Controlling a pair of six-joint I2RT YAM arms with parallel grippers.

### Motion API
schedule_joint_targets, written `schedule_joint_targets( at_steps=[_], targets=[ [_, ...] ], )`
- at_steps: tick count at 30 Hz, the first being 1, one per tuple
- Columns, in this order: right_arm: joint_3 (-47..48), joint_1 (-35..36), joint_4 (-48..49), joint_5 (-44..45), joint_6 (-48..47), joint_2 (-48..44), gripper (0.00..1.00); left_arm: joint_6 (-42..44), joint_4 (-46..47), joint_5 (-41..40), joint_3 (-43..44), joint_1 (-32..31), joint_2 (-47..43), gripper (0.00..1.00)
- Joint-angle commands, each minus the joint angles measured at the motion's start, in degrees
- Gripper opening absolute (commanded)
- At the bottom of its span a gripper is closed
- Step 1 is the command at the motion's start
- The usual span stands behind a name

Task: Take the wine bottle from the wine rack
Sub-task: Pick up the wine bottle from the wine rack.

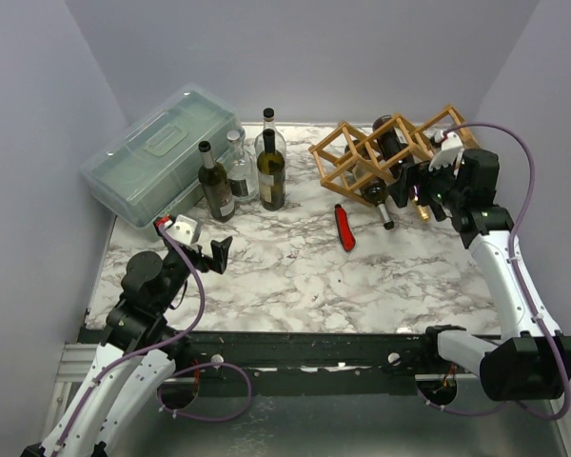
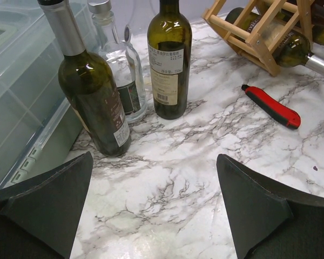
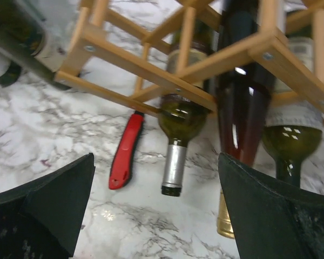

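Note:
The light wooden wine rack (image 1: 347, 143) stands at the back right of the marble table, with three bottles lying in its cells. In the right wrist view, a green wine bottle with a silver neck (image 3: 174, 162) pokes out of the rack (image 3: 140, 67) toward me. Right of it lie a dark red bottle with a gold cap (image 3: 242, 108) and another green one (image 3: 291, 137). My right gripper (image 3: 156, 210) is open just in front of the silver neck and touches nothing. My left gripper (image 2: 154, 205) hangs open over bare marble at the near left (image 1: 209, 255).
Four bottles stand at the back left: two dark green (image 2: 94, 102) (image 2: 170, 59) and two clear (image 2: 121, 70). Beside them is a translucent lidded plastic box (image 1: 157, 152). A red utility knife (image 1: 344, 228) lies on the marble in front of the rack.

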Motion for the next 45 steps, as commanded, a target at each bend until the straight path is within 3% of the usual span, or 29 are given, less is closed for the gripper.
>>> schedule_joint_targets(
  at_steps=[1, 6, 14, 26, 39, 45],
  targets=[
    [-5.3, -0.7, 8.6, 15.3, 6.6, -2.3, 0.99, -0.2, 0.9, 1.3, -0.6, 0.4, -0.6, 0.99],
    [-12.3, -0.7, 17.3, 20.8, 5.8, -1.8, 0.99, -0.2, 0.9, 1.3, -0.6, 0.4, -0.3, 0.99],
    [-22.3, -1.0, 34.2, 19.5, 1.7, 0.1, 0.94, -0.1, 0.9, 1.3, -0.8, 0.4, -0.5, 0.99],
    [-19.0, -3.2, 34.5, 13.9, 1.9, 6.2, 0.84, 0.0, 1.0, 1.3, -0.8, 0.4, -1.1, 0.99],
    [-18.5, -3.7, 35.1, 13.7, 0.8, 11.1, 0.79, 0.0, 1.0, 1.3, -0.8, 0.4, -1.1, 0.99],
    [-17.7, -3.8, 35.3, 13.3, 0.5, 12.4, 0.72, 0.0, 1.0, 1.3, -0.8, 0.4, -0.8, 0.99]
  ],
)
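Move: The gold-necked wine bottle lies in the rack, its neck towards you; its middle is about 13 cm ahead of the right gripper, 5 cm to its right and 13 cm below. Of its green neighbours, on the lower tier, one sits some 9 cm to its left and the other 6 cm to its right, both level with it. The red knife lies roughly 5 cm ahead and 9 cm left of this gripper. From the left gripper the gold-necked bottle is about 32 cm ahead, 45 cm right. Swing the open right gripper right and down towards the gold-necked bottle, turning it nearly 20 degrees clockwise so it lines up with the bottle; then ease it forward about 5 cm while sinking on, some 12 cm down in all, to bring the fingers to either side of the bottle's tapering shoulder and neck. Narrow them by about a quarter on the way, without gripping yet. ##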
